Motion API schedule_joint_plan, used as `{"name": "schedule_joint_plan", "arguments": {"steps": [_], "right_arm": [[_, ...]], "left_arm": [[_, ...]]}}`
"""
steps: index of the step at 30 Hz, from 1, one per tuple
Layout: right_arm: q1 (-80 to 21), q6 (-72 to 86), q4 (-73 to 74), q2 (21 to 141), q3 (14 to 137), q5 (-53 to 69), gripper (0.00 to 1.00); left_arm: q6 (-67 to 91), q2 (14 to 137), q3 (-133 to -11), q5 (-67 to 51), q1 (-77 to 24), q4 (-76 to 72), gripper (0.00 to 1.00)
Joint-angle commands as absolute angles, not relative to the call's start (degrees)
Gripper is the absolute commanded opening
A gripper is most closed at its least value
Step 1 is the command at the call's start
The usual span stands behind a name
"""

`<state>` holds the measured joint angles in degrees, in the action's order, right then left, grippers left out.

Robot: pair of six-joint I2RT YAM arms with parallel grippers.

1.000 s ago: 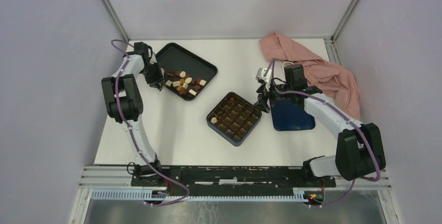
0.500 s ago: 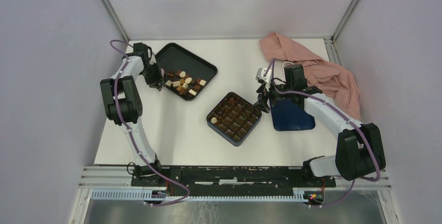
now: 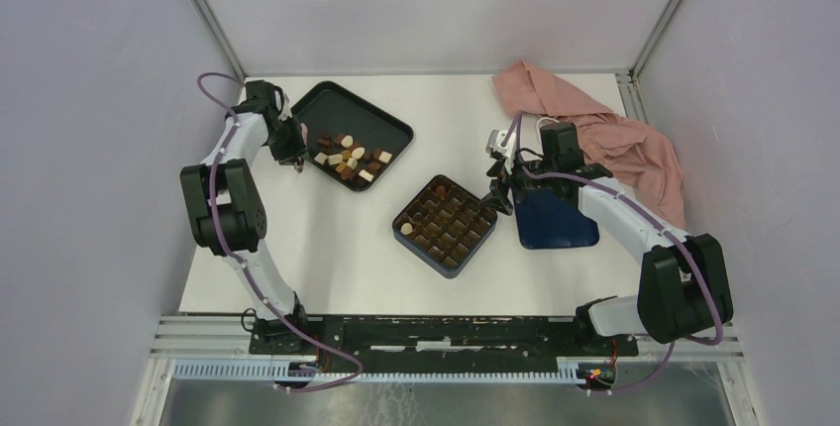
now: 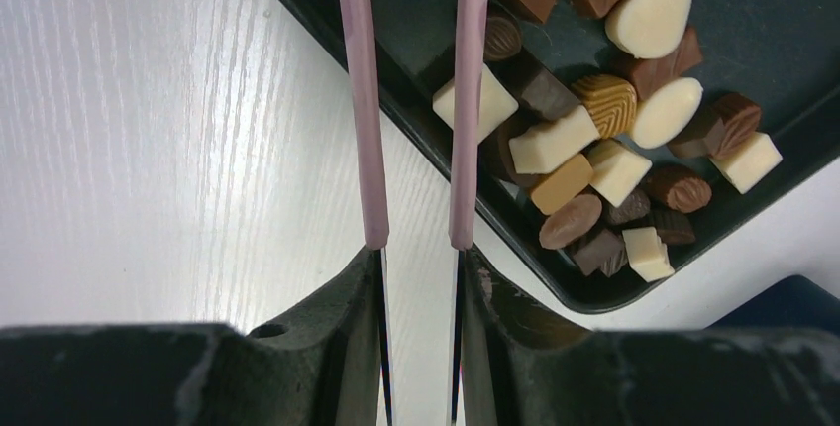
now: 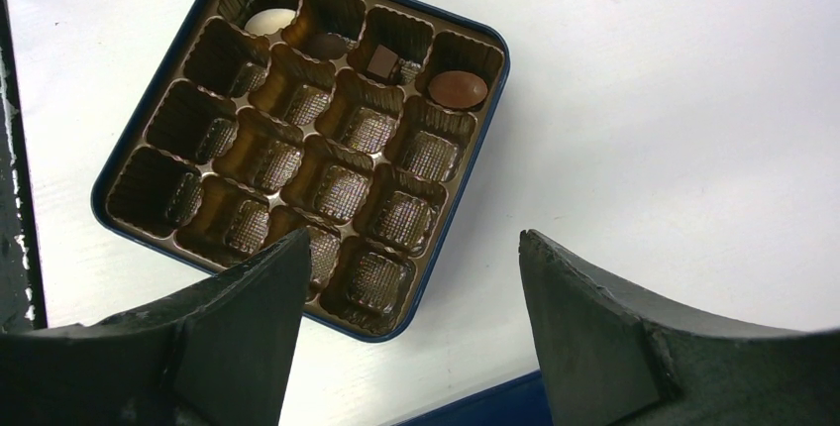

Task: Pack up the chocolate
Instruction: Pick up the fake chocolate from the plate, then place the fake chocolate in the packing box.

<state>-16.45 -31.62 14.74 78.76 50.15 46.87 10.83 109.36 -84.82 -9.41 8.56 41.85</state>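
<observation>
The chocolate (image 3: 349, 160) lies as a heap of dark, light brown and cream pieces (image 4: 594, 139) in the black tray (image 3: 376, 119). My left gripper (image 3: 294, 156) hovers at the tray's left rim (image 4: 416, 109). It (image 4: 418, 258) is shut on pink-tipped tweezers (image 4: 362, 99), whose prongs run over the rim and out of view at the top. The dark blue grid box (image 3: 416, 201) holds a white oval (image 5: 269, 20), a brown oval (image 5: 457, 89) and a small dark square (image 5: 382, 61). My right gripper (image 3: 498, 193) hangs open and empty (image 5: 414, 238) over the box's right edge.
The box's blue lid (image 3: 555, 218) lies flat right of the box, under the right arm. A pink cloth (image 3: 604, 134) is bunched at the back right. Most compartments of the box (image 5: 342, 193) are bare.
The left arm's elbow has swung outward to the left, and its wrist has risen slightly. The right arm has not moved.
</observation>
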Motion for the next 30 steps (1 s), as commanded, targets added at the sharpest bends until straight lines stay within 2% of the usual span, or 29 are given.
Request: {"name": "schedule_joint_plan", "arguments": {"steps": [1, 15, 21, 30], "right_arm": [[-16.3, -33.1, 13.8, 77.3, 51.6, 49.6, 0.82], [-16.3, -37.6, 8.4, 69.2, 45.8, 54.0, 0.83], [-16.3, -54.2, 9.6, 65.4, 39.6, 58.8, 0.85], [-16.2, -59.3, 18.5, 68.7, 43.6, 60.2, 0.84]], "left_arm": [[11.3, 101.7, -81.8, -12.6, 8.5, 38.2, 0.02], [14.0, 77.7, -65.0, -27.6, 6.6, 34.6, 0.02], [15.9, 67.8, -59.4, -27.1, -2.0, 35.3, 0.02], [22.5, 55.2, -52.2, -25.4, -15.4, 35.5, 0.02]]}}
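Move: The left hand already holds a dark round chocolate, just above the left end of the plate. The box lies about 30 cm to its right and 17 cm back, roughly 4 cm lower. The plate's middle is some 9 cm to the hand's right and 3 cm farther out; the blue lid lies about 23 cm right of the box and 3 cm farther out than it. From the empty right hand, the box is about 9 cm left, 5 cm back and 10 cm below. Up first, then back and to the right in a quickening sweep, the left hand carries the still-pinched chocolate from the plate towards the box, some 16 cm each way back and right, and 12 cm higher; its fingertips tilt up and swing clockwise, each by about 20 degrees. The open right hand lifts briefly, then draws back about 5 cm level with the box, turning counter-clockwise. ##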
